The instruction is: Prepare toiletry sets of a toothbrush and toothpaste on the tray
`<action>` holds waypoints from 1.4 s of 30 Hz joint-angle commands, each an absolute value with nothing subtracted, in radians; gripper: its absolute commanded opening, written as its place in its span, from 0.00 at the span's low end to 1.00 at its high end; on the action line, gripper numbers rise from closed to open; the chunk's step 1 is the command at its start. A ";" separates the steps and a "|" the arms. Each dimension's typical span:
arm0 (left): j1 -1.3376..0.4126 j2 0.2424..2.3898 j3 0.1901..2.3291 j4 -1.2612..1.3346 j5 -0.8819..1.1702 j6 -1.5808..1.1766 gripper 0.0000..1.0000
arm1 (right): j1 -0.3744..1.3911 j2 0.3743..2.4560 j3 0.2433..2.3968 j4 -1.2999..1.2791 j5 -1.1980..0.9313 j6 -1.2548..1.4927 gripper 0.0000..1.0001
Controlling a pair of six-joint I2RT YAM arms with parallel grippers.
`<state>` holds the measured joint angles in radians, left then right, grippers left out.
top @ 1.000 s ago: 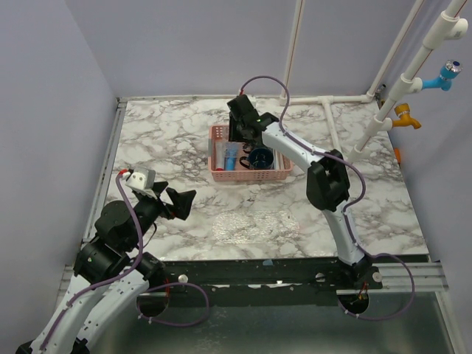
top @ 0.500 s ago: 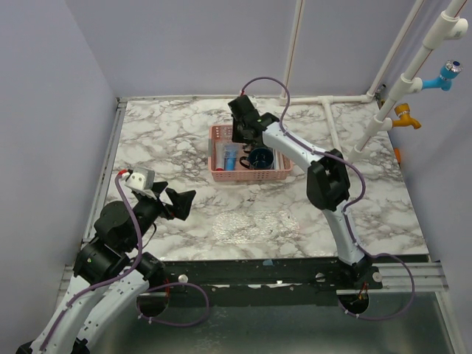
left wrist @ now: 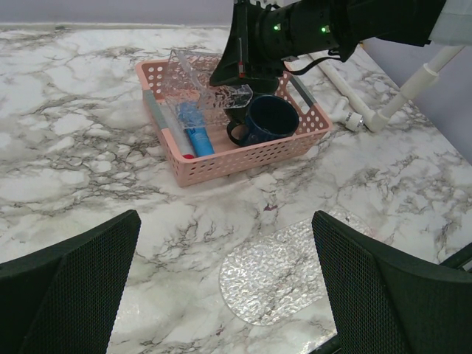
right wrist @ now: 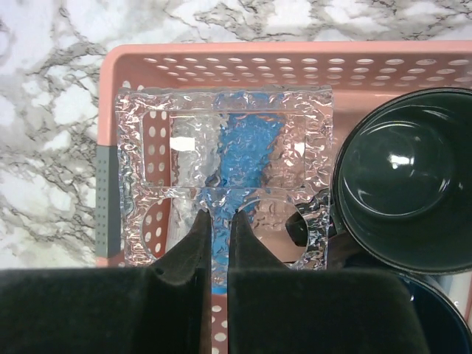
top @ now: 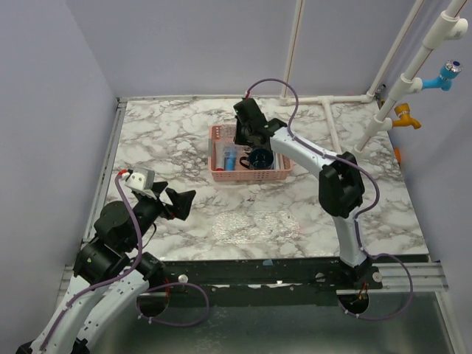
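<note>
The pink basket (top: 251, 176) (left wrist: 243, 158) (right wrist: 295, 53) holds a navy mug (left wrist: 269, 118) (top: 259, 157), a dark green mug (right wrist: 405, 192), a small blue tube (left wrist: 195, 134) and a clear textured plate with cut-outs (right wrist: 221, 140) (left wrist: 212, 92). My right gripper (right wrist: 219, 215) (top: 248, 133) reaches into the basket and is shut on that plate, on the strip between its two round holes. The clear tray (top: 258, 225) (left wrist: 295, 273) lies flat on the marble in front. My left gripper (left wrist: 225, 295) (top: 181, 203) hovers wide open near the left front. I cannot make out the toothbrush.
White pipes (top: 332, 99) (left wrist: 369, 118) run along the back and right of the marble top. Grey handles (right wrist: 107, 199) sit on the basket's short sides. A wall rises behind the table; the dark front edge (top: 280, 262) lies below the tray.
My right jaws have closed onto the clear cut-out plate in the basket, and that wrist has shifted slightly right. The left arm has not moved.
</note>
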<state>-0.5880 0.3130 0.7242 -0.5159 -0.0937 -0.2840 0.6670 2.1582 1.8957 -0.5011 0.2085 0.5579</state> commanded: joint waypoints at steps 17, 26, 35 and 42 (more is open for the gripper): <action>-0.580 0.320 0.724 -0.524 -0.094 -0.281 0.99 | 0.723 1.863 1.586 -0.010 0.310 0.567 0.01; -0.579 0.322 0.723 -0.523 -0.092 -0.281 0.99 | 0.751 1.765 1.610 -0.121 0.354 0.530 0.01; -0.580 0.326 0.726 -0.527 -0.102 -0.279 0.99 | 0.821 1.656 1.560 -0.266 0.477 0.506 0.01; -0.580 0.319 0.724 -0.524 -0.104 -0.276 0.99 | 0.938 1.574 1.459 -0.382 0.650 0.565 0.01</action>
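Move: The tray, a clear textured plate lying flat on the table, is about 27 cm back from my right hand, 4 cm to its right and 12 cm below. Below that hand in the pink basket, the blue toothpaste is some 3 cm left and 2 cm back; the navy mug is 7 cm right and 3 cm back, the green mug 7 cm right and 4 cm ahead. From my left hand the tray is about 18 cm right, 2 cm ahead and 27 cm below. Keeping the clear holder pinched in my right fingertips, I lift it up out of the pink basket, about 15 cm, while the wrist tips the fingers some 20 degrees towards level. As the climb tops out I swing into drawing it back about 10 cm towards my base, closing some of the level gap to the tray. ##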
